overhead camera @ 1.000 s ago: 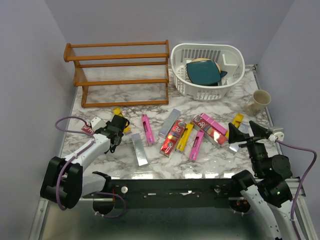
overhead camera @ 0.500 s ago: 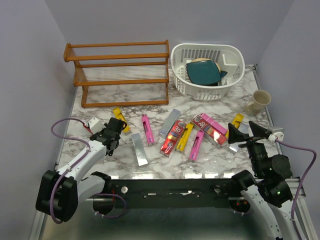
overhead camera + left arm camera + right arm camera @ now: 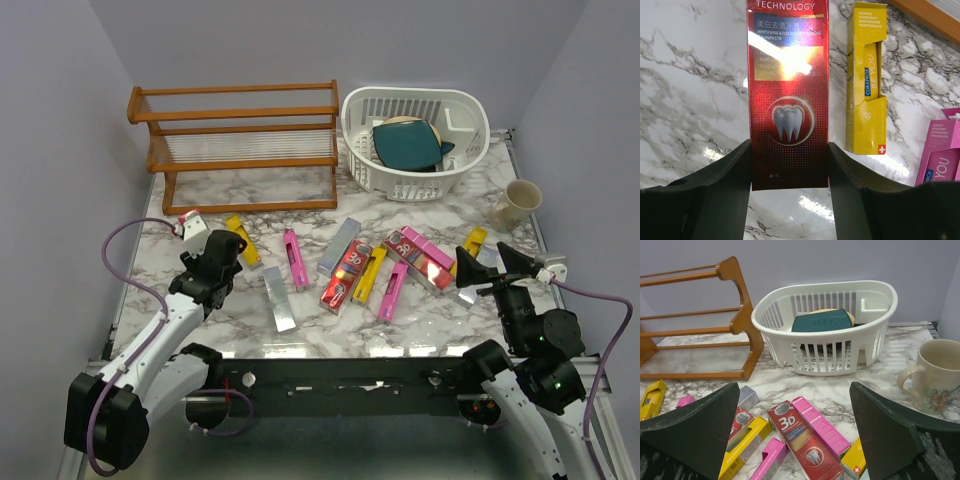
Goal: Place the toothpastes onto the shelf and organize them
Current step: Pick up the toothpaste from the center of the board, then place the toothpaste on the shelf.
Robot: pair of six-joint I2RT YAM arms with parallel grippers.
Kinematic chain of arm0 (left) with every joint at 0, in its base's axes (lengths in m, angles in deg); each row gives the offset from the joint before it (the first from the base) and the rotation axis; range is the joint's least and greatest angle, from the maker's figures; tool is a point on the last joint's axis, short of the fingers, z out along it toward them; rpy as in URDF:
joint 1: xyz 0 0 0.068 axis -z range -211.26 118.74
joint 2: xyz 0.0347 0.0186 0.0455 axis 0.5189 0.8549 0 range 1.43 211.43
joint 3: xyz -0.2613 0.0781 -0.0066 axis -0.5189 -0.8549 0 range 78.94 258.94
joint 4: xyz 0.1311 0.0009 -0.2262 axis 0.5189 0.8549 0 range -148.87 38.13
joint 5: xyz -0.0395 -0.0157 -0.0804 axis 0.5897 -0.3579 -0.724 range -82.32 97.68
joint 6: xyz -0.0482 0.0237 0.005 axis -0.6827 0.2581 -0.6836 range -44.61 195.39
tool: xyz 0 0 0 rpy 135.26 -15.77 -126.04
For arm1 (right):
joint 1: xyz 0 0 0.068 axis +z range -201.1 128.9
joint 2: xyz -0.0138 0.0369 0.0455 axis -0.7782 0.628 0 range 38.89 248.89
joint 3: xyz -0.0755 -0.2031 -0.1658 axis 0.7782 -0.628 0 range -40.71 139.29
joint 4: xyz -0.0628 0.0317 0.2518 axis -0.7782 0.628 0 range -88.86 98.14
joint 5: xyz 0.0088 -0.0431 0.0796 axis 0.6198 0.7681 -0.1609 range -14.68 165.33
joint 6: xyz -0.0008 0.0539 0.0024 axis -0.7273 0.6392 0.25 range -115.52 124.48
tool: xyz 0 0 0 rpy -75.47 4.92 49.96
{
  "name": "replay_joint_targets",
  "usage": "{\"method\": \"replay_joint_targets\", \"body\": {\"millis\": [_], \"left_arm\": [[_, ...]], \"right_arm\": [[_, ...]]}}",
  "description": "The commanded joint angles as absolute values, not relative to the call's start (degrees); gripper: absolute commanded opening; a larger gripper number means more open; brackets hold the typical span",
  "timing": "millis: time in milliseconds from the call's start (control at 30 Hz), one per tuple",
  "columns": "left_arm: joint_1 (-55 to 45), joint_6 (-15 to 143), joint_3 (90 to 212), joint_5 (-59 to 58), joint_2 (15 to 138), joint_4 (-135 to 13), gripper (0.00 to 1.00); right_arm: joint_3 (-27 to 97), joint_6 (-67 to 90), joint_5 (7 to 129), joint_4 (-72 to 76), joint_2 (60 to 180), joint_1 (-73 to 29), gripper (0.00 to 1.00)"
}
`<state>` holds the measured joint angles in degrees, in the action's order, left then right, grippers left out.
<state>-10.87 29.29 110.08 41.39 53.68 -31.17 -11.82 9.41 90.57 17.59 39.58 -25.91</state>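
A red toothpaste carton (image 3: 788, 90) with a tooth picture stands between my left gripper's (image 3: 789, 150) fingers, which press on both its long sides. From above, that left gripper (image 3: 222, 252) covers the carton at the table's left. A yellow toothpaste (image 3: 867, 100) lies just right of it. Several more toothpastes lie mid-table: silver (image 3: 280, 298), pink (image 3: 295, 258), red (image 3: 346, 275), and yellow (image 3: 368, 275). The wooden shelf (image 3: 240, 150) stands at the far left with nothing on it. My right gripper (image 3: 490, 262) hangs open at the right, above a red 3D carton (image 3: 800, 440).
A white slotted basket (image 3: 470, 150) with a teal item inside sits right of the shelf. A beige mug (image 3: 518, 203) stands at the far right. The left arm's purple cable (image 3: 120, 250) loops over the table's left edge.
My left gripper's jaws have narrowed onto the red carton. The left wrist has shifted a little left and away from the near edge. The right arm has not moved.
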Motion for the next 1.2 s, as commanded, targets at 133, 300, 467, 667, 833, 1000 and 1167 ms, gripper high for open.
{"method": "replay_joint_targets", "body": {"millis": [133,300,467,667,833,1000,1167], "left_arm": [[-11.39,48.66,118.66,38.72,55.3,-35.41,0.52],[-17.52,58.41,119.55,30.2,58.47,-37.59,0.53],[-25.27,62.2,119.28,20.43,60.83,-40.5,0.53],[-27.04,66.16,120.17,14.71,61.64,-38.57,0.54],[-29.93,68.97,118.4,15.51,61.28,-42.7,0.54],[-34.14,73.62,120.6,10.94,68.3,-49.09,0.54],[-38.1,77.67,120.26,4.98,73.32,-55.78,0.55]], "right_arm": [[-9.86,9.76,91.76,19.16,23.16,-25.0,1.0],[-9.68,10.02,91.85,19.51,23.16,-24.47,1.0],[-9.07,10.37,92.9,20.48,23.16,-23.5,1.0],[-8.89,10.55,93.78,20.92,23.07,-22.62,1.0],[-8.89,10.64,93.87,21.01,22.99,-21.92,1.0],[-8.89,10.46,94.05,21.01,23.07,-21.39,1.0],[-8.71,10.37,94.57,21.36,22.9,-20.87,1.0]]}}
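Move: The red toothpaste box is already pinched in the left hand, pointing ahead and left; it is bound for the left end of the shelf's bottom bay, some 18 cm ahead, 6 cm left and 5 cm below. The yellow box lies about 6 cm ahead and 5 cm right, the pink box roughly 1 cm ahead and 17 cm right, both 6 cm below. From the idle right hand that bay end is about 24 cm ahead, 61 cm left and 25 cm below. The red toothpaste box, still pinched near its close end, is carried towards the shelf's bottom bay: the left hand first lifts it about 4 cm while going forward, then swings left and sinks back to its starting height, some 7 cm farther forward and 5 cm left in all. Meanwhile the wrist turns about 25 degrees clockwise, squaring the box to the shelf. ##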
